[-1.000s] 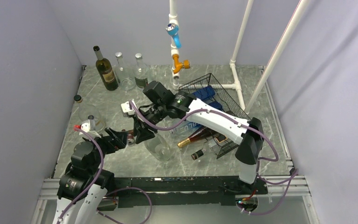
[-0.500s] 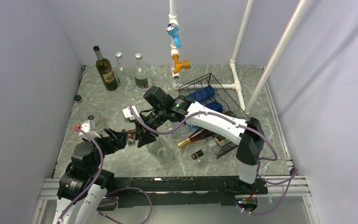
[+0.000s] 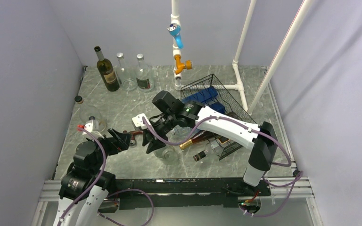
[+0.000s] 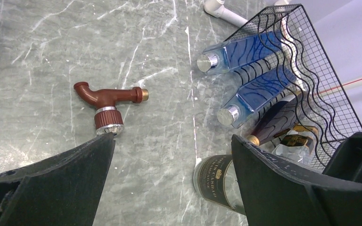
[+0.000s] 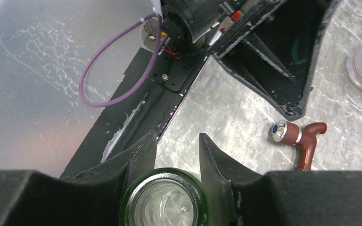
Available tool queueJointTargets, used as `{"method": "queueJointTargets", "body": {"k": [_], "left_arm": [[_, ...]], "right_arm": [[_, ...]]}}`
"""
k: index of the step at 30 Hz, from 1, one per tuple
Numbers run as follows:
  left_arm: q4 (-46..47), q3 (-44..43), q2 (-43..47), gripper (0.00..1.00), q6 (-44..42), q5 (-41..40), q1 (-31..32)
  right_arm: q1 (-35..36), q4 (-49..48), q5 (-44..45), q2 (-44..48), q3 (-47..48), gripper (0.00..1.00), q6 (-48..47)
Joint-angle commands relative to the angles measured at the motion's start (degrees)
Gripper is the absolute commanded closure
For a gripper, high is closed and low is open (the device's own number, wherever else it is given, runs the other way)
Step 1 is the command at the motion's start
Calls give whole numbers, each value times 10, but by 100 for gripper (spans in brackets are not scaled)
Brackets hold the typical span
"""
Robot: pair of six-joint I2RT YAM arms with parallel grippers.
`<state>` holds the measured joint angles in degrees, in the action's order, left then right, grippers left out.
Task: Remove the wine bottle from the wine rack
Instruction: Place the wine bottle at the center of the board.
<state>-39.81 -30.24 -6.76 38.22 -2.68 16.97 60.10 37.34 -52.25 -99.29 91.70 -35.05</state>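
The wine bottle (image 3: 168,151), clear green glass with a black label, is out of the wine rack and leans over the table left of it. My right gripper (image 3: 151,142) is shut on its neck; in the right wrist view the bottle's green mouth (image 5: 165,201) sits between the fingers of the right gripper (image 5: 177,136). The left wrist view shows its labelled lower body (image 4: 217,181) just above the marble. The black wire wine rack (image 3: 231,102) (image 4: 325,89) holds two blue bottles (image 4: 252,92), a dark gold-topped bottle and a smaller one. My left gripper (image 3: 121,139) (image 4: 173,139) is open and empty, facing the bottle.
A brown tap (image 4: 111,101) (image 5: 298,138) lies on the table between the two grippers. One dark bottle (image 3: 106,70) and two clear bottles (image 3: 143,74) stand at the back left. A white pipe frame (image 3: 242,44) with blue and orange taps rises behind the rack.
My right arm has carried the bottle slightly to the right and toward the near edge, still gripping its neck. The left arm has not moved.
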Motion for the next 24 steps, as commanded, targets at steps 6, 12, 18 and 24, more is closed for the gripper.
{"method": "queueJointTargets", "body": {"k": [6,12,18,24], "left_arm": [[60,12,-20,1,4,49,1],[77,14,-33,1,1,81,1],[94,13,-42,1,-5,113,1],[115,11,-48,1,-10,147,1]], "right_arm": [[-6,17,-38,68,-33,45,-42],[-13,38,-47,79,-33,32,-61],[-17,98,-53,88,1,18,-93],[-36,122,-58,102,21,14,-103]]}}
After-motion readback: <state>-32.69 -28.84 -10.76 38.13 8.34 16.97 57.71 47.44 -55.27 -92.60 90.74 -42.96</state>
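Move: The right hand still grips the neck of the clear bottle, whose middle is about 11 cm below that hand, 3 cm to its right and 2 cm ahead. The brown tap lies roughly 13 cm ahead and 12 cm left of this hand, and the gold-necked bottle in the rack about 11 cm ahead and 23 cm right, both some 20 cm lower. From the empty left hand the clear bottle is about 17 cm right, 5 cm back and 8 cm lower. Rightward and somewhat up, about 4 cm in all to the side, the right hand backs off as its fingers spread from their hold on the clear bottle's neck to nearly wide open, their tilt hardly changing. The open, empty left hand drifts some 3.5 cm right towards the bottle, turning about 10 degrees clockwise. ##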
